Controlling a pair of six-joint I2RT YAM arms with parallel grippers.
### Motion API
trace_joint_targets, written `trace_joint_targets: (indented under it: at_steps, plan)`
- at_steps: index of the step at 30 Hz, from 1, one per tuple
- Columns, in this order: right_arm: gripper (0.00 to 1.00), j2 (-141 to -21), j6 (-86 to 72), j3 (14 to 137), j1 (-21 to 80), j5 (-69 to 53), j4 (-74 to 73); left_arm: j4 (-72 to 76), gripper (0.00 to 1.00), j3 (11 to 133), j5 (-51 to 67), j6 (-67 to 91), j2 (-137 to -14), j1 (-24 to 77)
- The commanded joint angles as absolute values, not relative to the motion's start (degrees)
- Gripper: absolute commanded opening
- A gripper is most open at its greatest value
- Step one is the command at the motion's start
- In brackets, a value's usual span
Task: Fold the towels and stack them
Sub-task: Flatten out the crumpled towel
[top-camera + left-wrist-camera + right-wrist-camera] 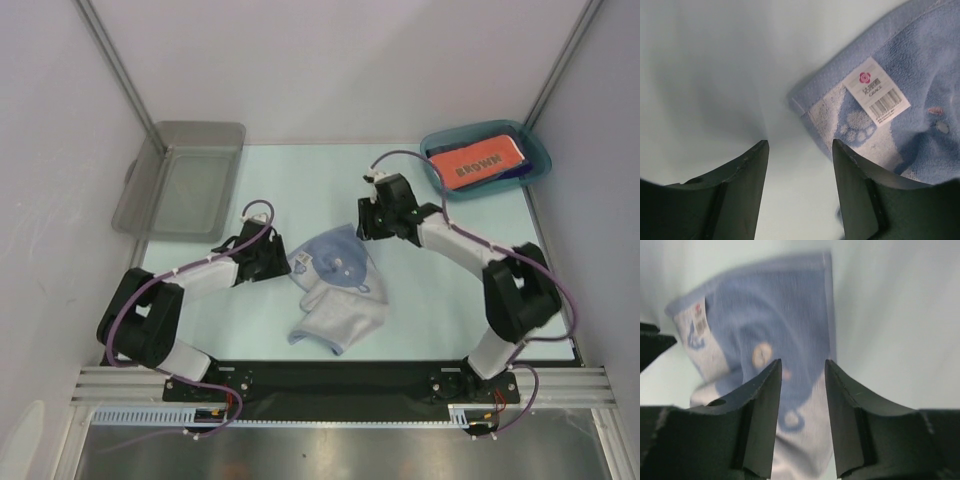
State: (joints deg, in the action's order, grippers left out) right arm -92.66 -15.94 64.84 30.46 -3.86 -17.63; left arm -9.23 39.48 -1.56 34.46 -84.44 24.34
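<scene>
One pale light-blue towel (338,288) lies crumpled mid-table, its white tag (877,91) facing up. My left gripper (283,263) sits low at the towel's left corner, open. Bare table shows between its fingertips (800,145), and the right finger (850,170) overlaps the towel's edge (815,95). My right gripper (366,228) hovers at the towel's far right edge, open. The blurred towel (785,315) shows through and beyond its gap (802,365). An orange-red towel printed "BROWN" (477,160) lies folded in the teal bin (540,160), on top of a darker cloth (517,172).
An empty grey plastic bin (185,180) stands at the back left, tilted against the wall. The teal bin sits at the back right corner. The enclosure's white walls close in on both sides. The black base rail (340,380) runs along the near edge.
</scene>
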Motion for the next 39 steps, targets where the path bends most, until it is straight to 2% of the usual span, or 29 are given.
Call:
trace_joint_targets:
  at_steps: [1,10,21,24,27,28,29,30,31,33,39]
  plan:
    - [0.44,-102.02,-8.18,74.06,29.89,-4.30,-12.92,-9.14,0.60,42.10,-2.82,33.93,-87.01,23.91]
    - [0.42,-117.50,-6.06,83.76,29.27,-2.29,-10.55,-8.96,0.52,45.35,-4.48,35.59,-93.86,23.99]
    - [0.42,-121.20,-4.92,84.73,30.15,-0.26,-10.90,-10.37,0.43,47.37,-5.36,35.77,-97.38,23.99]
    - [0.39,-122.08,-4.83,85.25,30.06,-0.53,-11.69,-10.63,0.35,47.99,-5.01,35.68,-98.09,23.99]
    - [0.33,-122.61,-5.44,84.99,30.06,-0.35,-12.22,-11.07,0.22,49.04,-4.75,35.25,-99.31,23.99]
    - [0.28,-122.69,-5.54,84.90,29.97,-0.44,-12.13,-11.16,0.14,49.39,-4.49,35.07,-99.58,23.99]
    - [0.24,-122.78,-5.71,84.29,29.71,-0.61,-11.87,-11.34,0.10,50.09,-4.22,34.63,-99.93,23.99]
    - [0.13,-122.52,-6.06,84.03,29.71,-0.79,-11.60,-11.60,0.07,50.45,-3.96,34.28,-99.93,23.99]
    - [0.08,-122.35,-6.24,83.76,29.53,-0.97,-11.69,-11.60,0.01,50.88,-3.35,33.84,-99.84,23.99]
    - [0.00,-121.38,-6.77,82.80,28.66,-0.97,-11.86,-11.52,0.00,51.94,-2.47,32.09,-98.27,23.99]
    - [0.00,-107.96,-10.01,76.84,26.37,-1.67,-14.67,-12.91,0.00,56.94,6.93,26.11,-90.54,23.99]
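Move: The crumpled towel's left corner lies about 5 cm ahead of the left hand, 2 cm to its right and 1 cm lower; the white tag sits some 3 cm right of that corner, level with it. The towel's right corner is roughly 10 cm ahead of the right hand, 3 cm left and 9 cm below, with the towel's middle about 13 cm back from that corner and 2 cm left of it. Left reaches about 5 cm forward, right 10 and sinks 9; each pinches its towel corner, then eases back. ##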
